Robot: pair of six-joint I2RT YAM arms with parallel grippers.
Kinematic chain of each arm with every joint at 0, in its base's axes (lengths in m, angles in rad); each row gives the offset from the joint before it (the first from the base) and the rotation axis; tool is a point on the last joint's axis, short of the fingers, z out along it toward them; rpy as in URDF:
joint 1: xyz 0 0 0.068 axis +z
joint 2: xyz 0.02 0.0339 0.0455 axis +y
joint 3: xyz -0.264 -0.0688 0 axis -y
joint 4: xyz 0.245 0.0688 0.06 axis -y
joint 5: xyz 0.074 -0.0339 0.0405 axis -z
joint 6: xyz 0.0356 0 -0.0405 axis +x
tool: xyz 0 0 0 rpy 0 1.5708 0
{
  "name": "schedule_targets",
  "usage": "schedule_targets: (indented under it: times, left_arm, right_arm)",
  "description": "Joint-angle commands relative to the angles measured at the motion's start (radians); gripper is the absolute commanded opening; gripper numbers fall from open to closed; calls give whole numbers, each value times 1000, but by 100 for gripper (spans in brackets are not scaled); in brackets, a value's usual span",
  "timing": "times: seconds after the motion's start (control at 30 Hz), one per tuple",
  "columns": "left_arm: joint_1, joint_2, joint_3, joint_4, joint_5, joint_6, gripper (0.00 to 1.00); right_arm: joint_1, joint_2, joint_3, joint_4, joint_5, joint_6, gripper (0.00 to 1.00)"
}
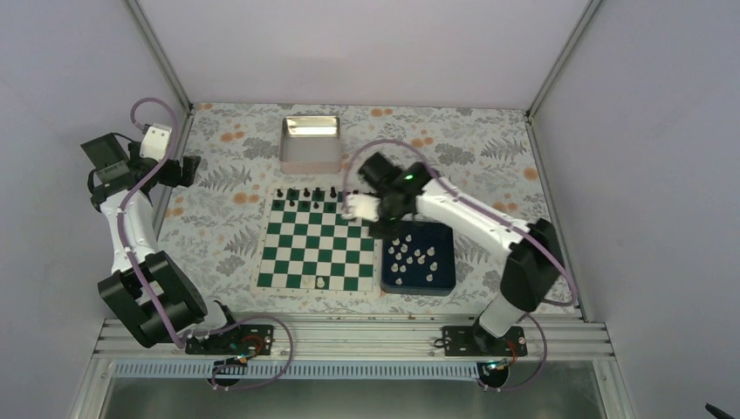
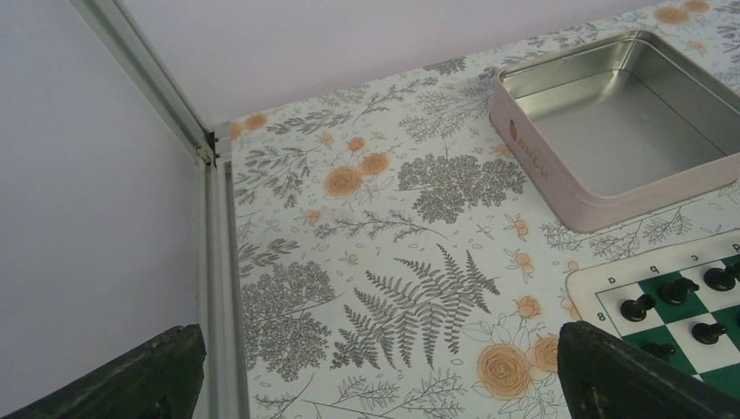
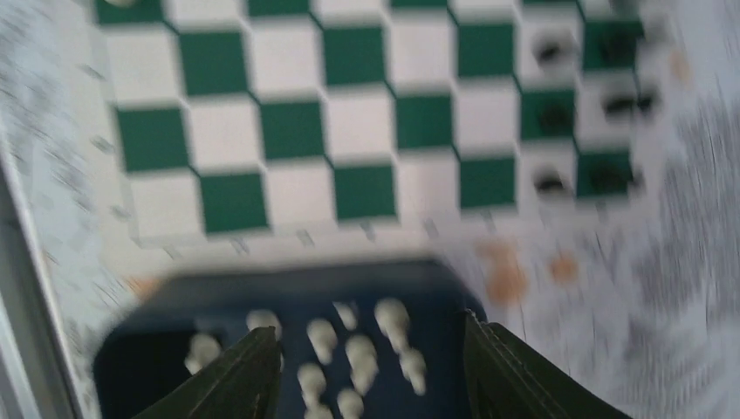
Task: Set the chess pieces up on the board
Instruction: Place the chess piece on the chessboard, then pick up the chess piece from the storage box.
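Observation:
The green-and-white board lies mid-table, with two white chess pieces on its near row and small black pieces along its far edge. Several more white chess pieces lie in the dark blue tray to the board's right. My right gripper hovers over the tray's far left corner, open and empty. The blurred right wrist view shows white pieces below its spread fingers. My left gripper is open over the bare mat, far left of the board.
A shiny metal tin stands empty behind the board, also in the left wrist view. Black pieces stand at the board's far left corner. A metal frame post and the enclosure walls bound the flowered mat.

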Motion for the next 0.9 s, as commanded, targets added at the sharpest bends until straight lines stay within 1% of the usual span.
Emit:
schedule_targets:
  times: [0.0, 0.07, 0.2, 0.3, 0.57, 0.8, 0.87]
  left_arm:
    - [-16, 4, -7, 41, -6, -10, 100]
    - [-19, 5, -6, 47, -10, -16, 100]
    - [-25, 4, -4, 49, -13, -23, 100]
    - [-27, 4, 4, 43, -16, -23, 100]
    - [-29, -5, 5, 39, -22, -24, 100]
    - [-30, -8, 2, 40, -20, -26, 100]
    - [-31, -9, 1, 40, -22, -25, 100]
  right_arm:
    - [-147, -111, -144, -1, 47, 0, 55]
    - [-183, -136, -230, 20, 36, -19, 55]
    - [-212, -163, -388, 90, 56, -41, 54]
    - [-243, -177, -466, 142, 52, -61, 54]
    - [-297, -181, -551, 188, 56, -87, 53]
    - [-314, -171, -557, 204, 43, -91, 53]
    - [-318, -163, -559, 202, 41, -91, 50]
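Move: The white pieces at the far right of the dark tray lie about 15 cm to the right of the right hand, 1 cm back and some 12 cm lower. A mid-tray white piece is 12 cm right and 2 cm back, another 16 cm right and 5 cm back. The white piece just set on the board is 11 cm left and 9 cm back. From the left hand, the aimed-at pieces are roughly 59 cm right, 16 cm back and 22 cm down. Towards the white pieces at the tray's far right, the empty right hand sweeps about 15 cm right, away from the board, and sinks roughly 10 cm. It swings a little forward first, then back, and slows just over them. The fingers stay half open, turn some 15 degrees clockwise and tip closer to straight down. ##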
